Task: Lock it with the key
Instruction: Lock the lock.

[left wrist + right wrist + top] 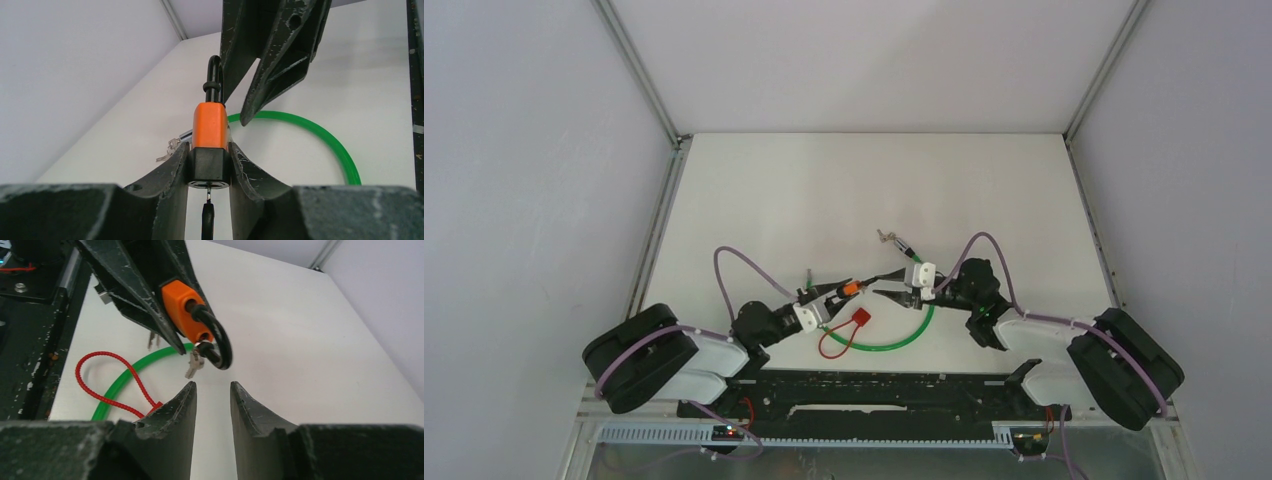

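My left gripper (pixel 839 293) is shut on the black base of an orange padlock (pixel 210 125), held off the table with its black shackle (pixel 214 75) pointing away. A key with a black head (pixel 207 219) sticks in the keyhole under the base. My right gripper (pixel 212 387) is open and empty, its tips just short of the shackle (pixel 218 342), facing the lock (pixel 181 305). In the top view the right gripper (pixel 894 284) is right beside the lock (pixel 851 289). A small silver key (pixel 194 363) shows just below the shackle; I cannot tell if it hangs or lies.
A green cable loop (pixel 906 336) lies on the white table under the right gripper. A red tag (pixel 860 317) with a red cord loop (pixel 832 346) lies beside it. A bunch of spare keys (pixel 889 238) lies farther back. The black arm base rail (pixel 874 392) runs along the near edge.
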`<state>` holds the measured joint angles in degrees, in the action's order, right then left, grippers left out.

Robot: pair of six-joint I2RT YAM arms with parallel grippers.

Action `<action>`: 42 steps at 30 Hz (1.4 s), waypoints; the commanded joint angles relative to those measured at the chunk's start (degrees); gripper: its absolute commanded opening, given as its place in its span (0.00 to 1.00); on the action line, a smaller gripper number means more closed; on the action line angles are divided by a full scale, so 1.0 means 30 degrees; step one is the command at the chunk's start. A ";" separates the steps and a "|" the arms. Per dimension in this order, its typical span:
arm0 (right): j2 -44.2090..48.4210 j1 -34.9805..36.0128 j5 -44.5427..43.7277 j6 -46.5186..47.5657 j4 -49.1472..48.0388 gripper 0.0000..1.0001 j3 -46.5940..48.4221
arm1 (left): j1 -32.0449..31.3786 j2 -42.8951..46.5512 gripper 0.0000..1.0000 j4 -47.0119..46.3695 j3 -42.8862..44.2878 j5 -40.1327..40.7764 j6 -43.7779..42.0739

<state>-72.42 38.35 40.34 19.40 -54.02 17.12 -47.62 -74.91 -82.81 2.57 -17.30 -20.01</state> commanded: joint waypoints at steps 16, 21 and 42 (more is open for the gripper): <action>-0.1833 0.0914 0.0972 -0.0514 -0.1791 0.34 0.0743 | 0.0084 0.0131 0.00 -0.2779 0.0019 -0.0601 -0.0007; -0.2630 0.1299 -0.0111 -0.0978 -0.3027 0.36 0.0738 | 0.0108 0.0095 0.00 -0.2779 0.0095 -0.1093 0.0167; -0.3782 0.0474 0.0279 -0.3785 -0.7328 0.09 0.0093 | 0.0093 0.0242 0.00 -0.2779 -0.0003 -0.1153 0.0144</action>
<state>-83.57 40.21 40.07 9.15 -72.01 17.39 -47.62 -74.98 -83.09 2.57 -20.23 -19.51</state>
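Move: Just ahead of the right hand's open fingertips, the tip of the black shackle lies about 3 cm to their left, level with them, with the orange lock body some 5 cm left. The red tag is on the table about 7 cm back, 3 cm left and 14 cm below; the silver connector is some 8 cm forward and 4 cm right, equally low. From the left hand, which holds the lock, the shackle tip is about 7 cm right, 3 cm forward and 1 cm up. Dipping under the shackle's end, the right hand goes back and down about 2 cm while edging some 2 cm left towards the lock, then comes forward and up again by nearly as much. Its part-open fingers close at the shackle tip, apparently pinching there, as the wrist rolls slightly. The left hand keeps its grip on the lock, easing back barely 1 cm. ##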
